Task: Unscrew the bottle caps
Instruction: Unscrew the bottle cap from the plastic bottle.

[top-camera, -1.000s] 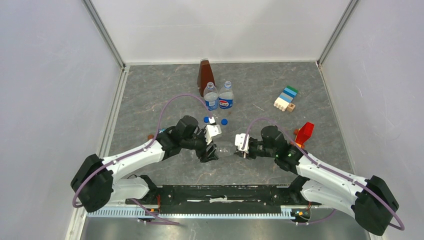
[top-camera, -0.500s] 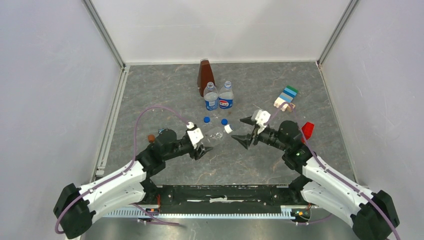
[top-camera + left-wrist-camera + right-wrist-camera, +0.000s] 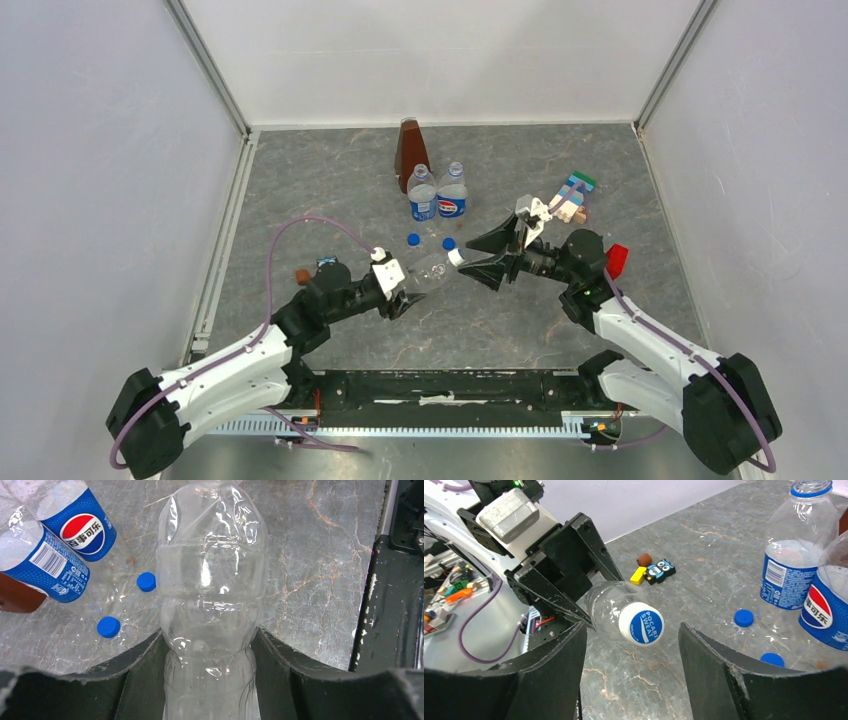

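My left gripper [image 3: 407, 290] is shut on the lower body of a small clear unlabelled bottle [image 3: 430, 268], which it holds tilted above the table; both fingers press the bottle [image 3: 210, 580] in the left wrist view. The bottle's white cap with a blue mark [image 3: 640, 624] points at my right gripper [image 3: 479, 263], which is open and faces it without touching. Two blue-labelled bottles [image 3: 422, 197] [image 3: 452, 194] stand uncapped at the back. Two blue caps [image 3: 413, 239] [image 3: 449, 242] lie loose on the table in front of them.
A brown pyramid-shaped object [image 3: 410, 148] stands behind the labelled bottles. Stacked coloured blocks [image 3: 571, 197] and a red block [image 3: 615, 258] are on the right. A small owl toy [image 3: 659, 572], a yellow block [image 3: 639, 575] and a brown piece [image 3: 643, 559] lie behind my left arm.
My right gripper opened and swung back and up toward the bottle's cap. My left arm rose a little with the clear bottle and tightened on it.
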Robot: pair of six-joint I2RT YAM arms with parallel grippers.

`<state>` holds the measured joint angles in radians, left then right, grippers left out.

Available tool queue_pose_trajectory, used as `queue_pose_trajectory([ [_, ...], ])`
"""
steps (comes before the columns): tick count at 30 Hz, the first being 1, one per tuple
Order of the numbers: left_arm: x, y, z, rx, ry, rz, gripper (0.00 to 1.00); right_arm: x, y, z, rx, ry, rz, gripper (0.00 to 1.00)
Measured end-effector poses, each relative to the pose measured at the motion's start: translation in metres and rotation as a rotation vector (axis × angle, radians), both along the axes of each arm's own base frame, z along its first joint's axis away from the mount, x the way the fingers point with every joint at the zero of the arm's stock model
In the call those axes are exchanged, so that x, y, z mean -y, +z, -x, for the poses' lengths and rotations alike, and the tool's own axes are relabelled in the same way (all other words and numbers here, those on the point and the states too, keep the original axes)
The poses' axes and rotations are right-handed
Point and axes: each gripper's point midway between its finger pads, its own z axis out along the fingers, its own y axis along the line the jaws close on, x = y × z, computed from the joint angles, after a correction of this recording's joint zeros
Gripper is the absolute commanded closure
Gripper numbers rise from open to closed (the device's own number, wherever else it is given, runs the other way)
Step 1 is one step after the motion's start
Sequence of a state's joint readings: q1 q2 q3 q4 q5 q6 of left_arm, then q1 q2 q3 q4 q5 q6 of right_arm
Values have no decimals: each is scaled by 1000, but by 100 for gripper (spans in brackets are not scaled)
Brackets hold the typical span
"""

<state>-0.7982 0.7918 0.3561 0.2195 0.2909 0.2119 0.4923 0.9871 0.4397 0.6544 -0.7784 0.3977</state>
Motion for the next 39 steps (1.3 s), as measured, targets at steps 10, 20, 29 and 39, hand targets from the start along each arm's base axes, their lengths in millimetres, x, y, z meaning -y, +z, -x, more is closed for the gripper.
queue_pose_trajectory([
  [10, 5, -2, 2, -7, -24, 1, 98, -8, 13, 6, -34, 74, -85, 36],
  [20, 4, 12, 5, 26, -36, 38, 98, -7, -10, -1, -77, 42, -9, 40],
  [29, 6, 3, 7, 3, -51, 19, 98, -9, 1, 3, -45, 69, -44, 46],
  [39, 6, 3, 6, 3, -50, 18, 98, -11, -4, 3, -59, 85, -37, 57],
])
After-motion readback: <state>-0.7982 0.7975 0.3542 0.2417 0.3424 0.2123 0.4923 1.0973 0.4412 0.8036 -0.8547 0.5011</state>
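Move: The white cap, on the clear bottle held in the left gripper, lies about 3 cm to the left of the right hand point, roughly level and 1 cm ahead. Loose blue caps rest some 23 cm below the right hand: the nearer 14 cm ahead and 5 cm left, the other 14 cm ahead and 13 cm left. From the left hand, the white cap is about 6 cm ahead, 10 cm right and 7 cm above. Ease the right gripper about 1 cm left onto the white cap, bobbing up some 1.5 cm, down below its starting height and back, with only about 5 degrees of wrist turn. Draw its fingers partway in around the cap, by roughly a quarter of their opening. Keep the left gripper's hold on the bottle, letting it rise and settle about 1 cm back and to the right. ##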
